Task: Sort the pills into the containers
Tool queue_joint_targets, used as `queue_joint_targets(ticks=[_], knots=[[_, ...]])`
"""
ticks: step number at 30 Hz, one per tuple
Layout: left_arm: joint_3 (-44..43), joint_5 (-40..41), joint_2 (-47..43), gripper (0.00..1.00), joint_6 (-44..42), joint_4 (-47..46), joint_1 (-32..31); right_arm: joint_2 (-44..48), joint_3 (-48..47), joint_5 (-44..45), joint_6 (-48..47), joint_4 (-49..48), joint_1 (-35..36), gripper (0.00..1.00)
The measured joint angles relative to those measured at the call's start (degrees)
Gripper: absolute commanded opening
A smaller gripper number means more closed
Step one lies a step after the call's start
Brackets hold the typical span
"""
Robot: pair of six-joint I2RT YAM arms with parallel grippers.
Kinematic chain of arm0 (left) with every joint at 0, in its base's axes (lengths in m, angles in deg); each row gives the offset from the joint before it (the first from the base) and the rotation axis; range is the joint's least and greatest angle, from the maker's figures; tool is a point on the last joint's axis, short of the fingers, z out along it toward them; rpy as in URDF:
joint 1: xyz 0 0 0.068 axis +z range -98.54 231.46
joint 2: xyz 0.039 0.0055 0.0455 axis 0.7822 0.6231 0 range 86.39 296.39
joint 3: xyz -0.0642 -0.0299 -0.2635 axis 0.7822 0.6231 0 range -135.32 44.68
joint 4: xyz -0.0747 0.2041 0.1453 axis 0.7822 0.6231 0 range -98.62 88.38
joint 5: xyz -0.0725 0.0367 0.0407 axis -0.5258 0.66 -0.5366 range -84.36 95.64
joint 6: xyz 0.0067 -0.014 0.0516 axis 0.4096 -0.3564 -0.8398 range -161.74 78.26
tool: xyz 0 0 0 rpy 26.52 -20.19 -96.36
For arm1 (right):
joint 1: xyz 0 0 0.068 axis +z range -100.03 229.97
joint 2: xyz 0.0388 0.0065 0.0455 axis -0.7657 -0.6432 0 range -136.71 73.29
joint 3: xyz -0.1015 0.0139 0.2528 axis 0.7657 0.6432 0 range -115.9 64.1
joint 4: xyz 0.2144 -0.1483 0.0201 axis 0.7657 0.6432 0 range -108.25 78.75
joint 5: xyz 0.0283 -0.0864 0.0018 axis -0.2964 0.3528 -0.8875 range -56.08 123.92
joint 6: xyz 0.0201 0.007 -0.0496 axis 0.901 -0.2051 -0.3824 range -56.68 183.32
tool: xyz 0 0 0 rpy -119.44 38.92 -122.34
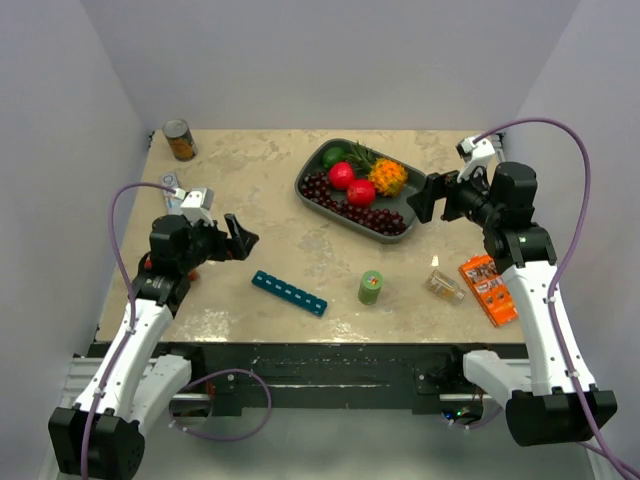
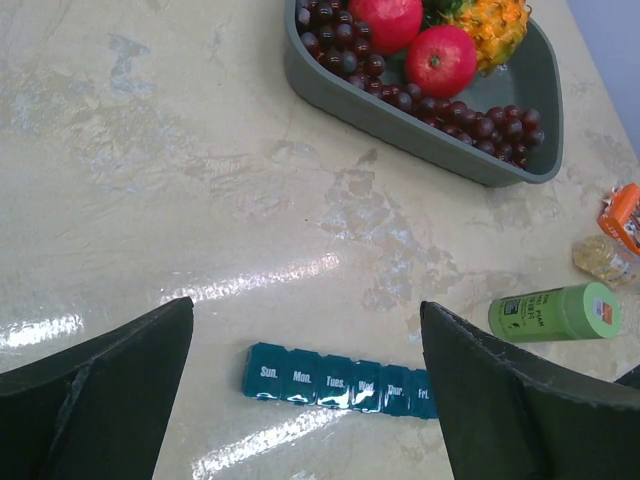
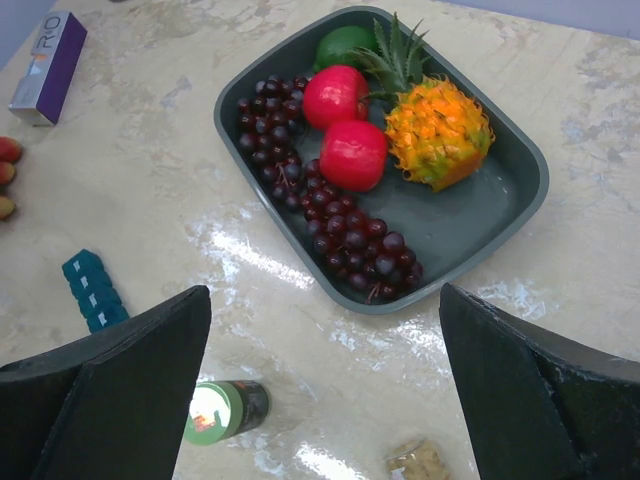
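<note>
The teal-blue pill organizer [image 1: 289, 293] lies closed on the table near the front, its lids marked with day names in the left wrist view [image 2: 340, 377]. One end of it shows in the right wrist view [image 3: 93, 291]. A small clear packet of yellowish pills [image 1: 445, 286] lies right of a green bottle [image 1: 371, 287]. My left gripper [image 1: 240, 238] is open and empty, above and left of the organizer [image 2: 305, 305]. My right gripper [image 1: 425, 198] is open and empty, hovering at the fruit tray's right end [image 3: 325, 290].
A dark grey rectangular tray [image 1: 318, 155] of grapes, red fruit and a pineapple sits at the back centre. An orange packet [image 1: 489, 289] lies at the right, a can [image 1: 180, 140] at the back left, and a small purple box [image 3: 48, 66] at the left.
</note>
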Motion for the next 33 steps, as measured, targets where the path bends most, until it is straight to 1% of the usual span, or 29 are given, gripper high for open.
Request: queue_joint_targets(ticks=[5, 7, 10, 12, 14, 18, 20, 23, 25, 26, 30, 33], knots=[[0.0, -0.46, -0.57, 1.0, 0.07, 0.42, 0.0, -0.11, 0.0, -1.66, -1.11, 0.04, -0.07, 0.99], [-0.02, -0.57, -0.83, 1.0, 0.07, 0.7, 0.0, -0.57, -0.02, -5.6, -4.46, 0.57, -0.15, 0.99], [-0.11, -0.76, -1.81, 1.0, 0.15, 1.53, 0.0, -1.75, -0.04, -14.36, -12.37, 3.08, 0.33, 0.99], [-0.24, -0.63, -3.26, 1.0, 0.5, 2.14, 0.0, -2.71, -0.07, -18.25, -16.92, 4.74, 2.71, 0.99], [-0.55, -0.22, -4.92, 1.0, 1.05, 2.45, 0.0, -3.89, -0.31, -19.98, -20.76, 6.36, 6.05, 0.99], [-2.99, 2.4, -7.15, 1.0, 1.81, 3.91, 0.0, -8.15, -1.16, -20.33, -27.41, 8.61, 16.87, 0.99], [-4.0, 4.13, -8.11, 1.0, 2.45, 4.76, 0.0, -11.63, -2.21, -18.4, -29.55, 9.7, 23.78, 0.99], [-4.13, 7.21, -11.13, 1.0, 3.8, 6.51, 0.0, -18.69, -5.2, -12.76, -31.28, 9.46, 35.19, 0.99], [-4.15, 9.79, -14.21, 1.0, 4.72, 8.22, 0.0, -24.0, -6.4, -6.69, -31.17, 7.08, 41.7, 0.99], [-4.17, 11.15, -15.61, 1.0, 5.22, 9.05, 0.0, -25.24, -6.4, -5.38, -31.01, 6.25, 44.48, 0.99], [-4.72, 15.06, -20.13, 1.0, 6.14, 12.0, 0.0, -31.43, -5.4, 4.39, -27.45, 0.63, 53.13, 0.99], [-4.79, 17.27, -21.94, 1.0, 6.16, 14.16, 0.0, -33.46, -2.29, 11.28, -24.2, -4.42, 57.11, 0.99]])
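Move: The blue pill organizer lies about 33 cm to the right hand's left, some 10 cm back and 29 cm below. The green-capped bottle is about 17 cm left and 10 cm back of that hand, the fruit tray some 14 cm left and 12 cm ahead, both well below. From the left hand, the organizer is about 11 cm right, 6 cm back and 18 cm down. Right hand swings about 28 cm left, also down and back, towards the pill organizer; left hand rises clear. ##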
